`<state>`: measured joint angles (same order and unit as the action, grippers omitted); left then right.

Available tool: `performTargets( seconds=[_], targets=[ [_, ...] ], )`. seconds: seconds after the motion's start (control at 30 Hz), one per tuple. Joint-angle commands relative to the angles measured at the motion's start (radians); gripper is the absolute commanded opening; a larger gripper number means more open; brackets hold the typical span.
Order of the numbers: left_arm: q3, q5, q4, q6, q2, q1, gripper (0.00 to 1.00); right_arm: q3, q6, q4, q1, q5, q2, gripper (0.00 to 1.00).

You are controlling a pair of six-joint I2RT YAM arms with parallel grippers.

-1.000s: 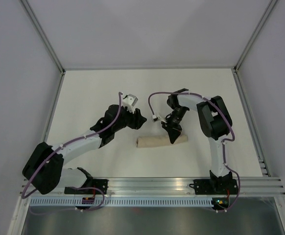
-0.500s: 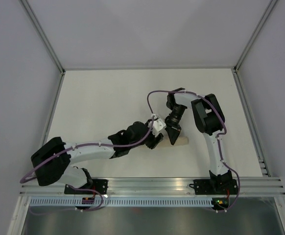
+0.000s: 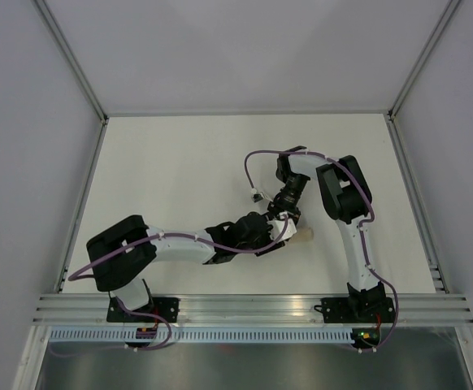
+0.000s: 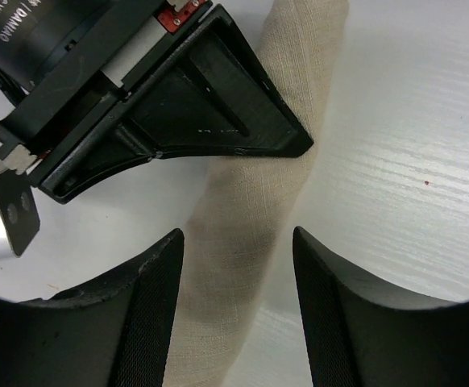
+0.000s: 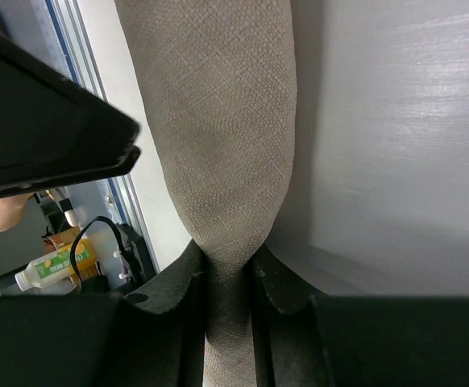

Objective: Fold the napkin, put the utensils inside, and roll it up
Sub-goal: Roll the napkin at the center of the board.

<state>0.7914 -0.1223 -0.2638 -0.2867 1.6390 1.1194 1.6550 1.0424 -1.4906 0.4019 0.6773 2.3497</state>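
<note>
The napkin (image 3: 305, 236) lies on the table as a tight tan roll; only its right end shows from above. In the right wrist view the napkin (image 5: 218, 121) is pinched to a narrow waist by my right gripper (image 5: 226, 262), which is shut on it. My left gripper (image 4: 236, 242) is open, with its fingers on either side of the napkin (image 4: 251, 210) and a gap on the right side. From above, the left gripper (image 3: 277, 237) and right gripper (image 3: 289, 219) meet over the roll. The utensils are hidden.
The right gripper's black finger (image 4: 218, 105) crosses the roll just ahead of the left fingers. A metal rail (image 3: 253, 305) runs along the near table edge. Grey walls (image 3: 25, 162) enclose the white table (image 3: 180, 162) on three sides.
The left arm has swung right and toward the near table edge from beside the roll's left end to over the roll, and its jaws have opened wider. The right gripper has kept its hold.
</note>
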Motion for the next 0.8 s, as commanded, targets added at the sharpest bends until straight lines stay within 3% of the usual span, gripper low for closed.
performTargets(
  seconds=[0.0, 0.33, 0.5, 0.57, 0.6, 0.77],
  targets=[
    [0.040, -0.005, -0.035, -0.081, 0.039, 0.003, 0.62, 0.006, 0.022, 0.207, -0.003, -0.148, 0.072, 0.13],
    [0.069, 0.001, -0.037, -0.103, 0.111, 0.003, 0.65, 0.022, 0.015, 0.202, -0.005, -0.147, 0.077, 0.15],
    [0.107, -0.023, -0.022, -0.100, 0.173, 0.003, 0.64, 0.017, 0.013, 0.202, -0.005, -0.147, 0.072, 0.23],
    [0.111, -0.022, -0.008, -0.092, 0.185, 0.003, 0.60, 0.009, 0.016, 0.204, -0.006, -0.145, 0.065, 0.29],
    [0.115, -0.017, -0.003, -0.082, 0.185, 0.002, 0.57, 0.008, 0.016, 0.205, -0.006, -0.145, 0.057, 0.36],
    [0.126, 0.015, 0.052, -0.055, 0.189, -0.007, 0.27, 0.015, 0.002, 0.210, -0.015, -0.124, 0.031, 0.49]
  ],
)
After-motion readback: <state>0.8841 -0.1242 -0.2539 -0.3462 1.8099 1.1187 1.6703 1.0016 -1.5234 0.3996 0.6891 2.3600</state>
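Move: The rolled napkin lies crosswise under my open left hand, its middle about 4 cm below and only 1 cm ahead and 1 cm to the right. My right fingertips already pinch it some 5 cm to the right of my left hand, level fore-and-aft and 5 cm lower; the roll's right end sticks out roughly 11 cm to the right, 1 cm back and 4 cm down. From my right hand, the roll's middle is about 4 cm left, level otherwise. I sink my left hand nearly 4 cm onto the napkin roll, easing slightly right and forward towards my right gripper in the second half, with the open fingers straddling the cloth. Then I close them and pinch the roll just left of my right hand's grip. My right hand holds still until the left begins closing, then its fingers start to open around the roll, with barely a lift. ##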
